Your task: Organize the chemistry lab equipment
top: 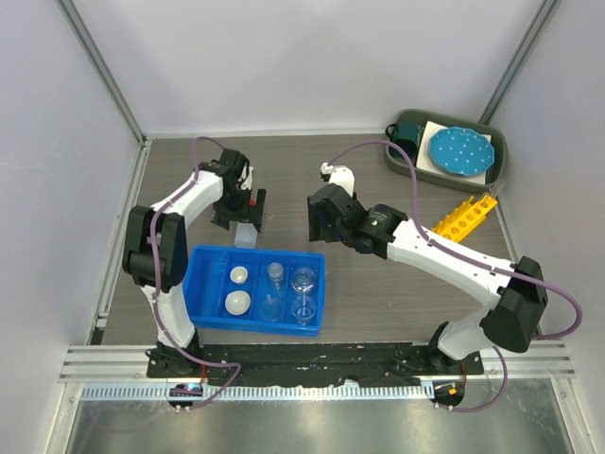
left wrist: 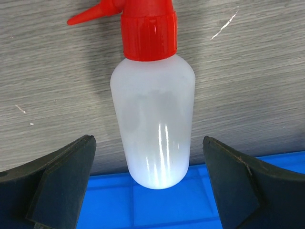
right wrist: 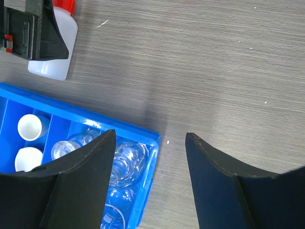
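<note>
The white squeeze bottle (left wrist: 152, 124) with its red nozzle lies on the table, base towards the blue tray (top: 203, 257). My left gripper (left wrist: 147, 139) is open around the bottle's lower body, with a gap on each side. In the top view the bottle (top: 245, 235) shows just below the left gripper (top: 240, 216). Two white round dishes (top: 238, 275) and clear glassware (top: 302, 284) sit in the tray. My right gripper (right wrist: 150, 135) hangs open and holds nothing, above the table by the tray's far right corner (right wrist: 151, 138). The yellow tube rack (top: 463, 218) lies at the right.
A grey-green bin (top: 498, 165) at the back right holds a teal mug (top: 406, 132) and a blue white-dotted plate (top: 460, 151). White walls close in the table on the left, back and right. The right arm (top: 444, 253) stretches across the table's right half.
</note>
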`<state>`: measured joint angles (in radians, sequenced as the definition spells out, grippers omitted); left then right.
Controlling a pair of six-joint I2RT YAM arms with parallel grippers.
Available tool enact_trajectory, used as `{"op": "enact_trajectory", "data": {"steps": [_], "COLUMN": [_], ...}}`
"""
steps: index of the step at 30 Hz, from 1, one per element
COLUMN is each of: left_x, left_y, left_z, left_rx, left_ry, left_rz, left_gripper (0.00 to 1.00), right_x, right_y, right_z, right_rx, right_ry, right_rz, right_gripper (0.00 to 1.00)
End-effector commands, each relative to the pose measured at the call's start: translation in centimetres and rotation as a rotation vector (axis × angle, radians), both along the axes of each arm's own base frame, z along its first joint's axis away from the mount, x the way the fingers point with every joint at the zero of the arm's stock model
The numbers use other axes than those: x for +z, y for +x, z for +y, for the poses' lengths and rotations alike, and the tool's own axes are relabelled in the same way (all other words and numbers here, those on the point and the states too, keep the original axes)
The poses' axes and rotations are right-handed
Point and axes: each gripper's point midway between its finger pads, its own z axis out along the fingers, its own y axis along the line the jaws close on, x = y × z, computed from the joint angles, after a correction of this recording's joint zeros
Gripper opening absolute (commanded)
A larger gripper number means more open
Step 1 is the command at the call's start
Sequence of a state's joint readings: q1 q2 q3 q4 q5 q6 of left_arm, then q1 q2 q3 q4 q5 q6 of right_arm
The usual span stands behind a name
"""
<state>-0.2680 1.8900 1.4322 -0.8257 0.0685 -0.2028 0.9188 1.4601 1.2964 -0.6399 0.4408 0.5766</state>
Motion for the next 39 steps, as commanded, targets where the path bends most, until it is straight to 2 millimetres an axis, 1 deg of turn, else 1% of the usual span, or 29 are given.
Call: {"op": "enact_trajectory", "data": {"steps": [1,4,5,10,12,15,16,18,20,22,24,25,27,29,32,34,35,36,38,39], "left_x": [0.9,0.0,-0.4,-1.4,-1.7,-1.9,-1.9,-1.8,-1.5,-1.2,-0.8,-0.7,-0.2,0.4,1.9,3.8,4.4,5.8,6.8,8.1], "left_y": [1.9,1.8,1.9,1.6,1.6,1.5,1.5,1.6,1.7,1.9,1.9,1.9,2.0,1.9,1.8,2.0,1.5,1.7,1.1,1.0], "left_z": [-0.1,0.2,0.5,0.4,0.9,0.6,0.5,0.6,0.7,1.2,1.7,2.2,2.8,3.4,3.8,3.8,3.9,4.1,4.7,4.9], "left_rx": [-0.027,-0.026,-0.022,-0.019,-0.019,-0.028,-0.033,-0.032,-0.028,-0.019,-0.012,-0.004,0.008,0.016,0.016,0.017,0.013,0.020,0.022,0.029], "left_ry": [0.003,0.026,0.043,0.059,0.099,0.102,0.105,0.114,0.121,0.146,0.172,0.198,0.225,0.265,0.314,0.319,0.324,0.328,0.351,0.350], "left_rz": [-0.079,-0.061,-0.056,-0.031,-0.033,-0.029,-0.031,-0.034,-0.043,-0.059,-0.069,-0.075,-0.090,-0.098,-0.119,-0.157,-0.146,-0.175,-0.178,-0.207], "left_gripper": [1.00,1.00,1.00,0.99,0.98,0.89,0.85,0.80,0.72,0.67,0.63,0.58,0.49,0.47,0.47,0.46,0.45,0.46,0.46,0.46], "right_x": [2.4,2.0,2.1,1.7,1.5,1.7,1.8,1.7,1.6,1.5,1.6,1.5,1.5,1.4,1.5,1.7,1.8,2.0,2.1,2.1], "right_y": [0.3,0.3,0.2,0.2,0.1,0.1,0.1,0.0,0.0,0.0,0.0,0.0,-0.1,-0.2,-0.2,-0.1,-0.1,-0.1,0.0,-0.1], "right_z": [0.0,0.0,0.0,0.3,0.4,0.5,0.5,0.5,0.4,0.3,0.2,0.1,0.1,0.0,0.0,-0.2,-0.3,-0.3,-0.4,-0.6], "right_rx": [0.013,0.014,0.019,0.026,0.030,0.034,0.033,0.035,0.036,0.036,0.037,0.034,0.035,0.035,0.038,0.034,0.033,0.033,0.032,0.030], "right_ry": [0.055,0.052,0.060,0.075,0.077,0.083,0.083,0.083,0.078,0.077,0.077,0.075,0.077,0.078,0.080,0.074,0.072,0.072,0.066,0.057], "right_rz": [-0.062,-0.049,-0.048,-0.033,-0.028,-0.030,-0.032,-0.029,-0.029,-0.029,-0.031,-0.030,-0.031,-0.028,-0.029,-0.038,-0.044,-0.047,-0.053,-0.051], "right_gripper": [0.66,0.66,0.66,0.66,0.66,0.66,0.66,0.66,0.66,0.66,0.66,0.66,0.66,0.65,0.65,0.66,0.65,0.66,0.66,0.65]}}
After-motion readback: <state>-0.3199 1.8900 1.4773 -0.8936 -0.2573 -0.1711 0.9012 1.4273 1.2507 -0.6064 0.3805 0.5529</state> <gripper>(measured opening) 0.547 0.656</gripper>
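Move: Directly under the left hand's wide-open fingers, some 3 cm below and about 1 cm ahead, lies the white wash bottle with its red cap pointing outward. The blue box stands behind it, its middle about 17 cm back and 1 cm right of the hand; inside it, the white cup is 12 cm back and 2 cm left, the clear jar 12 cm back and 6 cm right. From the right hand the bottle lies roughly 9 cm ahead, 18 cm left and 17 cm below. Sinking about 2.5 cm over the bottle, the left hand shuts its fingers on both sides of the white body and begins to grip it. Still closing, it shifts some 3 cm left at nearly that height, then lifts about 4 cm, its left side rolling up by nearly 20 degrees while the fingers keep their hold. ##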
